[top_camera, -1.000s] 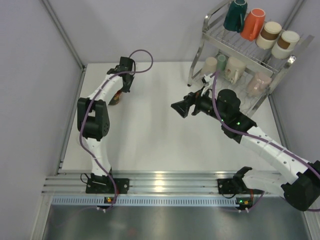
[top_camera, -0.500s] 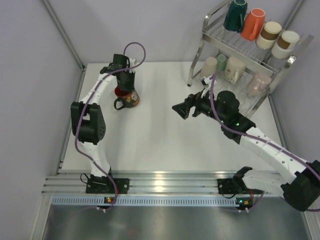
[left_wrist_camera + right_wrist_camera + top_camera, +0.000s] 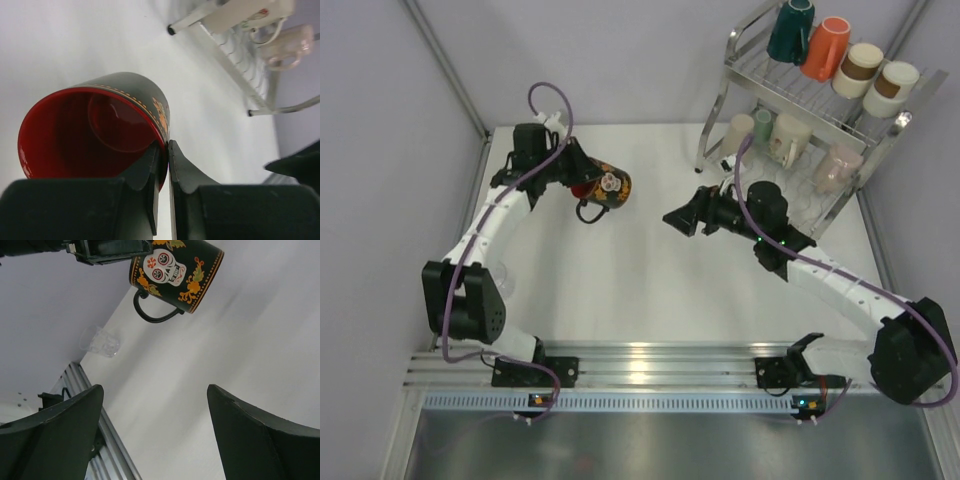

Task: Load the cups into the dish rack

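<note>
A black mug with a red inside and a skull pattern hangs tilted on its side above the table's far left. My left gripper is shut on its rim, one finger inside and one outside. My right gripper stands open mid-table, facing the mug with a gap between them and nothing between its fingers. The dish rack stands at the far right. Its top tier holds dark teal, orange and white-and-brown cups. The lower tier holds beige, mint and pinkish cups.
A clear glass stands near the table's left edge, beside the left arm. An aluminium rail runs along the near edge. Grey walls close in the left and far sides.
My left arm has lifted the black mug off the table's far left and swung it right, tipping it on its side. My right gripper has moved lower and narrowed a little.
</note>
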### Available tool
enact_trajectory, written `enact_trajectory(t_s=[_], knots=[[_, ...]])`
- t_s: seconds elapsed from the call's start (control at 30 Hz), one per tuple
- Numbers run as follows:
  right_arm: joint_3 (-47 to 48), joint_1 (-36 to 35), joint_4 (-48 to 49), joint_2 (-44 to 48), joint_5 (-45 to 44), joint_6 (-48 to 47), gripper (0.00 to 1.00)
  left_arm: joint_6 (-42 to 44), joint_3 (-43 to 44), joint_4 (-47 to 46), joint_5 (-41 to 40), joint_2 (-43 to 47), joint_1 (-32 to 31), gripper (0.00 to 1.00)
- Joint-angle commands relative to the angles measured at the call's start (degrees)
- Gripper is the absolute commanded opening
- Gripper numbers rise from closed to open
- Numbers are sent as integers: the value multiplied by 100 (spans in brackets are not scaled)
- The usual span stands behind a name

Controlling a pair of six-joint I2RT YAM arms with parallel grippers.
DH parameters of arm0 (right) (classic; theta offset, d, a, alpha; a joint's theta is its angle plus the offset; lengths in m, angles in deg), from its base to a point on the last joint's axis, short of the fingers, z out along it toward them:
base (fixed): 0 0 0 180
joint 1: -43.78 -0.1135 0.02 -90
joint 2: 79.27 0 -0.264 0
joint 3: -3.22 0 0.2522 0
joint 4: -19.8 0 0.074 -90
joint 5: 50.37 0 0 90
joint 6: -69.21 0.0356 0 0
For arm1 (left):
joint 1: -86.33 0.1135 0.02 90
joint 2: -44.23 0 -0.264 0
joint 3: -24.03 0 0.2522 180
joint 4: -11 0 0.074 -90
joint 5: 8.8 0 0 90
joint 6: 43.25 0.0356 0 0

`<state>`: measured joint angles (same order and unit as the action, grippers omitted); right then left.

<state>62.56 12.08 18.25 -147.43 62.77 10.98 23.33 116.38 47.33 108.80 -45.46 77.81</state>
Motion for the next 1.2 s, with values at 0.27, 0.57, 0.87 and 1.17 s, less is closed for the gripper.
enact_trajectory(t_s=[0.27,0.57,0.87,1.17], knots=[[-190,-389,2802,-900,420,1551,84,-4327,-2110,-6272,1355,1454,403,0],[-50,-837,3042,-1094,-441,1929,85,-6094,-2839,-8651,599,1902,403,0],[477,-1013,3718,-1665,-608,1842,86,-7097,-3481,-9525,194,2052,394,0],[1171,-1242,4299,-2324,-644,1569,81,-7422,-3780,-9587,-52,2315,386,0]])
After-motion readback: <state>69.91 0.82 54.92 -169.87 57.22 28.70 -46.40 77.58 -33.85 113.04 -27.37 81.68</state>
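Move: The left fingers already hold the skull cup by its rim, its middle about 3 cm to their right, 1 cm ahead and 4 below; the open right gripper lies some 21 cm right, 13 back and 1 above them. From the right hand that cup is about 14 cm ahead, 18 left and 5 below. The rack's left foot stands about 31 cm straight ahead of the right hand and 24 below, the beige cup roughly 35 ahead, 11 right and 14 below. Keeping its pinch on the rim, the left hand raises the skull cup about 14 cm while drawing back some 7, and rolls about 60 degrees, its left side dipping, until the fingers point rightward and slightly up and the cup's base and handle are offered to the other gripper. Meanwhile the right hand, fingers wide open, goes about 11 cm left towards the cup, dips a touch and then rises some 5 cm, rolling about 20 degrees with its left side up, so that its fingers come close on either side of the handle without closing. ##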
